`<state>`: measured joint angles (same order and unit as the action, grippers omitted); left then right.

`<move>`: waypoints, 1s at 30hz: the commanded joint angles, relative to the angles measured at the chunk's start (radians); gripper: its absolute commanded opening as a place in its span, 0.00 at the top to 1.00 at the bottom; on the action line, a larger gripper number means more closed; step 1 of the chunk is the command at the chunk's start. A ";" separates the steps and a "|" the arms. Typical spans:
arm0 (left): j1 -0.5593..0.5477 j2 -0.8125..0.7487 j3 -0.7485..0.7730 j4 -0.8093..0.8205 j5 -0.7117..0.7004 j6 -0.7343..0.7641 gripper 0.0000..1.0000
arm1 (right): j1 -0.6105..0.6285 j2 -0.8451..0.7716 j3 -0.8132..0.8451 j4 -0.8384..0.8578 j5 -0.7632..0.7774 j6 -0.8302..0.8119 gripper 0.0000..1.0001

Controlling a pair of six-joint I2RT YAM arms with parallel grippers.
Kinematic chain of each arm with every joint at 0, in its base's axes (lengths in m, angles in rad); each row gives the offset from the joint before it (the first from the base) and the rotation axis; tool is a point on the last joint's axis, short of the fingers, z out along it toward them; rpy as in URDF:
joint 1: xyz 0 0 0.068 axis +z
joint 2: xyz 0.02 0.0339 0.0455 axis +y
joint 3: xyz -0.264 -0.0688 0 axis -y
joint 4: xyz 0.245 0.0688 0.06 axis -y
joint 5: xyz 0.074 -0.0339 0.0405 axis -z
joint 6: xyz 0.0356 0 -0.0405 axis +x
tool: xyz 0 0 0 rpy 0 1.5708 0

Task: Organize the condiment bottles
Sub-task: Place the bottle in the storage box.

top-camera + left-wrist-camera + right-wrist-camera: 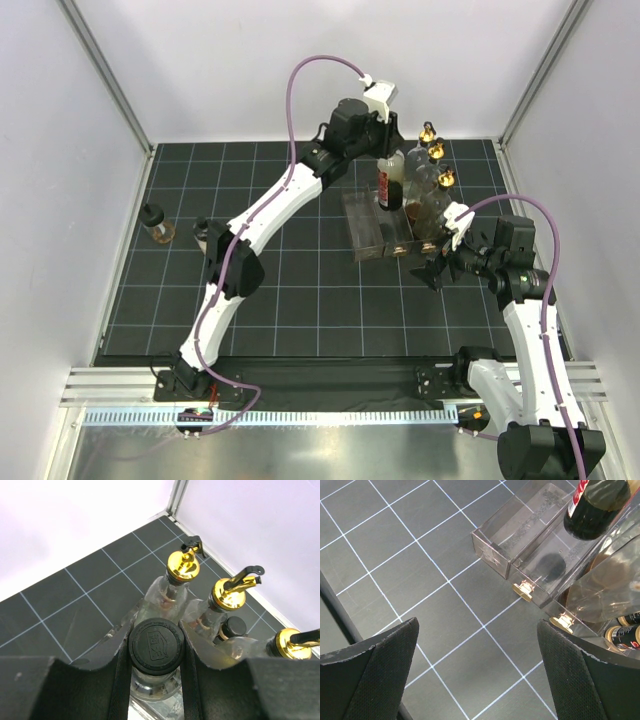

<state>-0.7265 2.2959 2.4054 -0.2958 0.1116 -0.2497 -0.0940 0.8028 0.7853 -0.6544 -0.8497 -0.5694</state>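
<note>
My left gripper [156,630] is shut on the black cap of a dark-sauce bottle [388,192], held upright over the clear rack [372,232]; its red-labelled body [595,505] shows above a compartment. Just to the right of it stand three tall clear bottles with gold pourers [182,565] [232,587] [295,642] and a small black-capped bottle [234,627]. Two more small bottles [157,225] [203,232] stand on the mat at the left. My right gripper [477,625] hangs open over bare mat by the rack's near end [492,555], holding nothing.
The rack's gold knobs [522,590] face my right gripper. White walls and metal posts [110,80] close in the mat on three sides. The left arm [270,210] stretches diagonally across the middle of the mat.
</note>
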 commanded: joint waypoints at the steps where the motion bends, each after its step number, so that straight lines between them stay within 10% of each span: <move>1: -0.007 -0.033 0.044 0.179 -0.012 0.003 1.00 | -0.003 -0.014 0.012 0.032 0.008 0.011 0.00; 30: -0.065 -0.006 -0.081 0.164 -0.030 0.128 0.92 | -0.003 -0.022 0.011 0.038 0.018 0.013 0.00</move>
<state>-0.7704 2.3222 2.3028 -0.2840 0.0864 -0.1509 -0.0940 0.7982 0.7853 -0.6514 -0.8364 -0.5694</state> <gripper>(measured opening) 0.354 0.996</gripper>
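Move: The left hand holds the soy-sauce bottle upright by its black cap, and the storage box's second compartment from the left lies almost straight below, about 1 cm back and 1 cm right, its middle some 27 cm down. The empty first compartment is about 7 cm left of that one. To the hand's right stand gold-capped bottles: the far one about 8 cm right and 5 ahead, the middle one 10 right and 1 ahead, the near one 12 right and 5 back. From the right hand, the second compartment lies about 26 cm ahead, 9 cm left and 17 down. After a brief hover over the box, the left arm lowers the bottle about 6 cm, gathering speed, into the second compartment beside the gold-capped bottles, easing a little right and back on the way down. The fingers keep their pinch on the black cap throughout, while the wrist rolls some 10 degrees so that the bottle's cap end leans right and its base swings left. ##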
